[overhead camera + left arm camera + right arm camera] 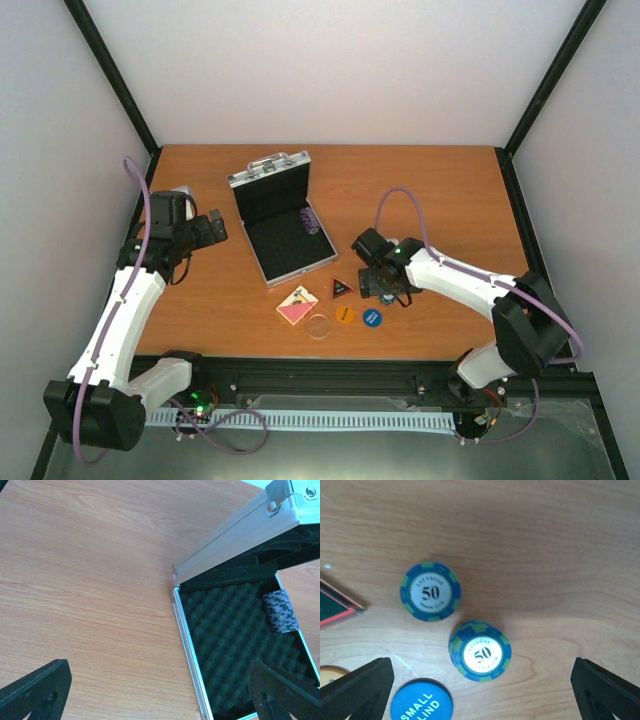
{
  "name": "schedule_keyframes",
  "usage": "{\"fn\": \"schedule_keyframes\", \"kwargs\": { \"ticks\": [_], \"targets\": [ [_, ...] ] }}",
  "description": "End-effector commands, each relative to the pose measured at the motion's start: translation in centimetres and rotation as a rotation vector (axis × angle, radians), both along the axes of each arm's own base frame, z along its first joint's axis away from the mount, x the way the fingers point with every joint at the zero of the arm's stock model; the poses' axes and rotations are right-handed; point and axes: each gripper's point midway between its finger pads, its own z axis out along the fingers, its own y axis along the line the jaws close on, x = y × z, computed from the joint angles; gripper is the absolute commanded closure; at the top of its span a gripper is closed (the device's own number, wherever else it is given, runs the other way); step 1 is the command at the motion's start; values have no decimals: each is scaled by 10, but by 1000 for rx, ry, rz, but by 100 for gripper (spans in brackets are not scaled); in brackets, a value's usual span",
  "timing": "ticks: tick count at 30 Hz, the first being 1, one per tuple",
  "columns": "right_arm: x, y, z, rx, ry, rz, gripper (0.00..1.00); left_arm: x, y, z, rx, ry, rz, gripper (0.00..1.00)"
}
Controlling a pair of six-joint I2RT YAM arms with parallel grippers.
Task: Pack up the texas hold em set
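Observation:
The silver case (262,262) lies open at mid-table, its lid (270,183) raised and a row of blue-white chips (308,220) lying in the black foam. The left wrist view shows these chips (281,611) by the case's far wall. My left gripper (214,228) is open beside the case's left rim (186,635), holding nothing. My right gripper (481,687) is open above two stacks of "50" chips. One stack (480,651) stands between its fingers without touching them, the other (430,591) just beyond. In the top view the right gripper (386,284) hides one stack and part of the other.
In front of the case lie the pink card deck (297,306), the red-black triangle (341,288), the clear disc (319,326), the orange disc (345,315) and the blue "SMALL BLIND" disc (421,701). Black frame posts stand at the table's back corners.

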Motion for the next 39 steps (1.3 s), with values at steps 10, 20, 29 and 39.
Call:
{"fn": "schedule_keyframes", "kwargs": {
  "ticks": [10, 20, 29, 39],
  "targets": [
    [-2, -15, -16, 27, 24, -71, 16, -6, -1, 8, -12, -16, 3, 0],
    [-7, -8, -39, 50, 92, -39, 18, -8, 0, 8, -12, -16, 10, 0],
    [-1, -11, -48, 57, 112, -41, 23, -9, 2, 10, -6, -22, 15, 0],
    [3, -7, -56, 60, 146, -14, 29, -9, 4, 14, 1, -27, 23, 0]
  ]
}}
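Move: The nearer, right-hand stack of 50 chips lies almost under the right hand, about 2 cm back, 1 cm to its right and 8 cm below. The other 50 stack is some 2 cm ahead and 2 cm left, the blue small blind button roughly 6 cm back and 3 cm left, and the black triangle level with the hand about 10 cm left, all on the table. From the left hand, the nearer stack lies around 32 cm right, 10 cm back and 22 cm down. The right hand sinks about 5.5 cm towards the nearer stack of 50 chips, easing some 1.5 cm to its right so that this stack, and not its neighbour ahead and to the left, comes between the fingers. On the way down the fingers narrow from wide open by roughly a quarter, still clear of the stack's sides, while the wrist tips them a little under 10 degrees closer to straight down. ##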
